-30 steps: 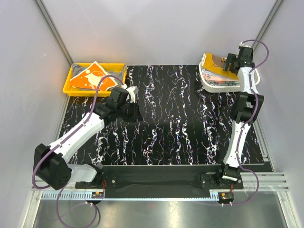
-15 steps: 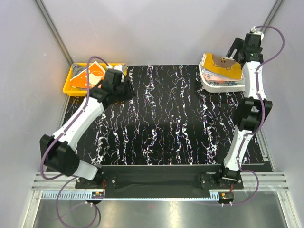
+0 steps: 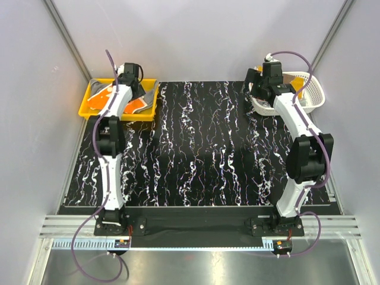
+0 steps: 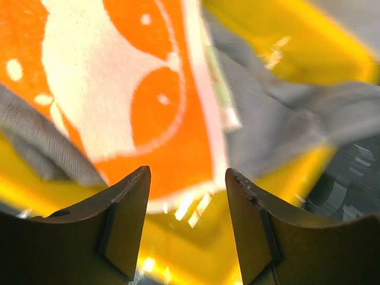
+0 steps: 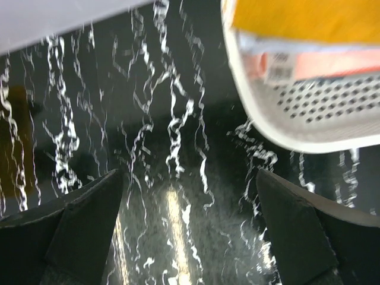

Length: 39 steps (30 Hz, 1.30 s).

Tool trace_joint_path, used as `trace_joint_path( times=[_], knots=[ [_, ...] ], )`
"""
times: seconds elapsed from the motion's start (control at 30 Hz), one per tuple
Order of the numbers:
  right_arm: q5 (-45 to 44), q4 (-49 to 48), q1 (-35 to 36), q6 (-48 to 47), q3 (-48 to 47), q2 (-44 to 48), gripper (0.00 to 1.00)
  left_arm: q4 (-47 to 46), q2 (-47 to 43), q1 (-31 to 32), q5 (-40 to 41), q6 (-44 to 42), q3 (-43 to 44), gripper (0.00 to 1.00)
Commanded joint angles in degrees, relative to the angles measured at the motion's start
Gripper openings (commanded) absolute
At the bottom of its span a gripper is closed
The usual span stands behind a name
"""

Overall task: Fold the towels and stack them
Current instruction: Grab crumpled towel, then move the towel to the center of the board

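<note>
In the left wrist view an orange and white towel (image 4: 136,89) lies crumpled over a grey towel (image 4: 279,113) inside the yellow tray (image 4: 196,237). My left gripper (image 4: 187,178) hangs open just above them, nothing between its fingers. From the top view the left gripper (image 3: 133,88) is over the tray, where orange towel (image 3: 98,99) shows. My right gripper (image 5: 190,178) is open over the black mat, just left of the white basket (image 5: 309,113). An orange towel (image 5: 303,18) and a pink towel (image 5: 320,62) lie stacked in the basket.
The yellow tray (image 3: 86,111) sits at the mat's far left corner, the white lattice basket (image 3: 314,95) at the far right corner. Black marbled mat (image 3: 202,154) covers the table between them. Grey enclosure walls stand close behind both.
The left arm swung from the mat out over the tray and its jaws widened. The right gripper left the top of the basket's stack and moved to the basket's left side.
</note>
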State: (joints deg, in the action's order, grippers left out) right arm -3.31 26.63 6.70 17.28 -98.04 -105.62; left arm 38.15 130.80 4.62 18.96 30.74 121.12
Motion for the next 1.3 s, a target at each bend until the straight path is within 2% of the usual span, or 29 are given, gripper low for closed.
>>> trace_joint_path(
  times=[0.0,0.1,0.2,0.23,0.4,0.8,1.07,1.27],
  knots=[
    [2.9,-4.0,1.0,1.9,1.7,1.0,1.0,7.1,5.4,-1.7,0.7,-2.4,8.4,0.59],
    [3.2,-4.7,1.9,1.8,3.1,0.9,1.0,6.1,7.4,-3.0,-1.4,-1.1,6.7,0.58],
    [3.2,-6.2,2.2,2.0,4.5,0.7,1.0,1.4,4.8,-3.2,-1.8,-0.5,-0.8,0.51],
    [3.1,-6.2,2.2,1.9,4.5,0.6,1.0,0.6,4.4,-3.2,-2.1,-0.2,-2.0,0.45],
    [3.1,-6.1,2.4,1.6,4.7,0.4,1.0,-1.4,2.0,-3.2,-2.4,0.6,-4.0,0.27],
    [3.2,-6.2,3.0,1.4,4.7,0.5,1.0,-12.3,-12.4,-3.1,-1.2,-0.1,-12.0,0.0],
    [4.8,-6.9,3.7,1.3,4.7,0.5,1.0,-16.8,-21.2,-0.7,-2.0,-2.3,-16.1,0.0],
    [4.5,-6.5,3.8,2.0,5.7,2.6,1.0,-15.3,-29.8,6.0,-5.3,-5.3,-19.8,0.0]
  ],
)
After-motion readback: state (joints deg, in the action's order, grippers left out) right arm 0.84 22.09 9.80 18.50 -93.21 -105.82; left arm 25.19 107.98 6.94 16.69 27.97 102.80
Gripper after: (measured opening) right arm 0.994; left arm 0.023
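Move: The crumpled orange towel lies in the yellow basket; its middle is about 8 cm left of the left hand, 3 cm farther out and 8 cm below. Grey cloth shows some 7 cm to this hand's right, 4 cm farther out and 9 cm lower. From the right hand the orange towel is roughly 67 cm left, 7 cm ahead and 18 cm below. The left hand dips about 8 cm, pinches the orange towel's near right part, then lifts it some 20 cm. ##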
